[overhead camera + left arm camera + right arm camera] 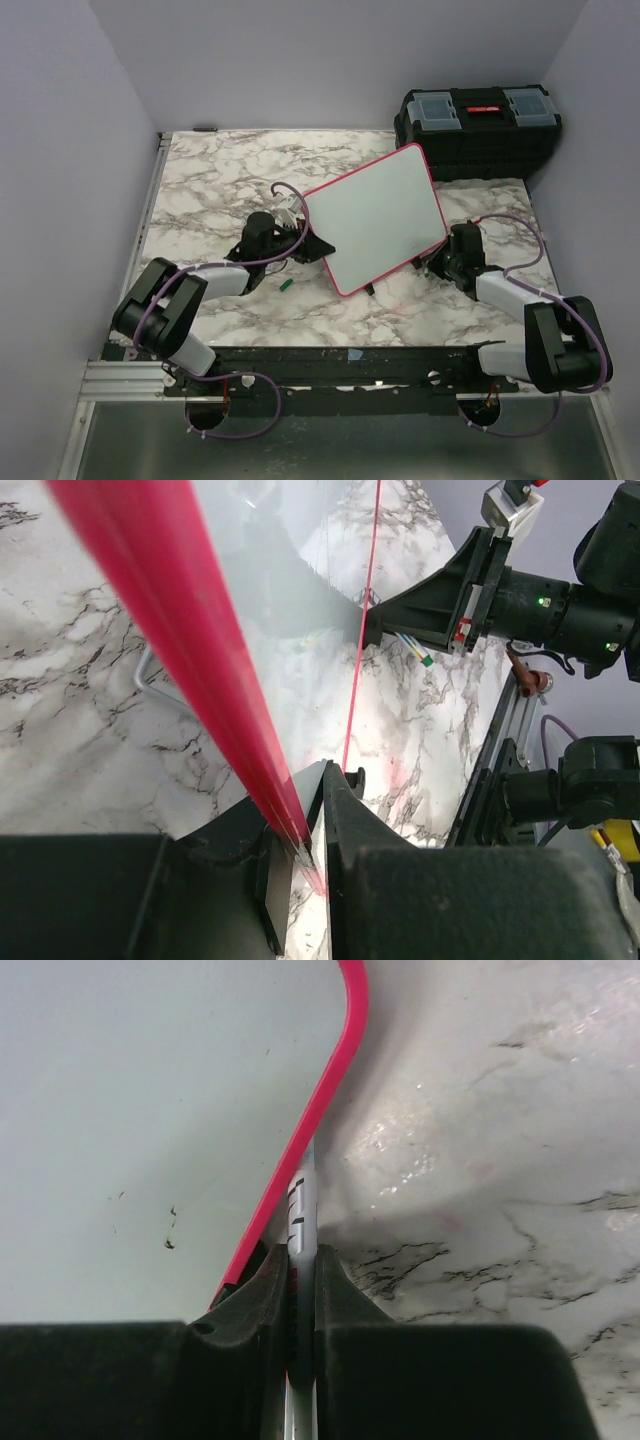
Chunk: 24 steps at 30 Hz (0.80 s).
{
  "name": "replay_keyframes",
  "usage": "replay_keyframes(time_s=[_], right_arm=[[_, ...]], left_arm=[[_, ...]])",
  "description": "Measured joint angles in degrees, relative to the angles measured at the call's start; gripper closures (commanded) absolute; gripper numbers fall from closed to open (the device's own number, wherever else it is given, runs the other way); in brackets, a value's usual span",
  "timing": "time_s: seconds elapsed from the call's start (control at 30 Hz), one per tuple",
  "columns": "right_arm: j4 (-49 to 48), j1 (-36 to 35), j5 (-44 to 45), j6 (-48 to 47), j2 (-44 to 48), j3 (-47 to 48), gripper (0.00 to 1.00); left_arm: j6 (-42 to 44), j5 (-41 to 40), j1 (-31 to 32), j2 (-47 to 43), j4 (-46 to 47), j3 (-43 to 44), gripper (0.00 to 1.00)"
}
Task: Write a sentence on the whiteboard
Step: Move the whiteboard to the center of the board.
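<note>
The whiteboard (380, 215), white with a thin pink-red frame, stands tilted up off the marble table. My left gripper (312, 243) is shut on the board's left edge; in the left wrist view the pink frame (190, 650) runs down between the jaws of that gripper (312, 815). My right gripper (443, 262) sits at the board's lower right edge, shut on a white marker (303, 1205) with black print. In the right wrist view the marker lies along the pink frame of the board (150, 1110), and its tip is hidden behind that frame.
A black toolbox (480, 125) stands at the back right corner. A small green cap (287, 285) lies on the table (210, 180) in front of the left gripper. Purple walls close in both sides.
</note>
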<state>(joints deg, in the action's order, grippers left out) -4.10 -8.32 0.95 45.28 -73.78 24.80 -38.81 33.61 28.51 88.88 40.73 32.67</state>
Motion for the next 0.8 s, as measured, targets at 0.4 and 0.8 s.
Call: replay_keyframes(time_s=[0.4, 0.8], right_arm=[[9.9, -1.8, 3.8, -1.4, 8.0, 0.7, 0.99], [16.2, -1.8, 9.4, -4.8, 17.8, 3.0, 0.99]], left_arm=[[0.4, -2.0, 0.0, -2.9, -1.0, -2.3, 1.0], [-0.1, -2.2, -0.4, -2.3, -1.6, -1.9, 0.8]])
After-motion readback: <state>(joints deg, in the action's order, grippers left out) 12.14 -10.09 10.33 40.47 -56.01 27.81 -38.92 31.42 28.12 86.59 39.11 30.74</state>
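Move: My left hand already grips the whiteboard's left edge. The board's middle lies about 14 cm to its right and 9 cm ahead, nearly level, and the green cap is some 11 cm left, 9 cm back and well below. From my right hand, still holding the marker at the near edge, that middle is roughly 15 cm left, 13 cm ahead and a little higher. The board's right foot is about 3 cm to the left and level ahead. I take my right hand off the whiteboard's near edge close to the right foot: after a small nudge left it backs off, then climbs nearly 6 cm while drifting about 3 cm right, tipping up slightly and keeping the marker pinched. My left hand stays on the left edge, only easing about 1 cm to the left. ##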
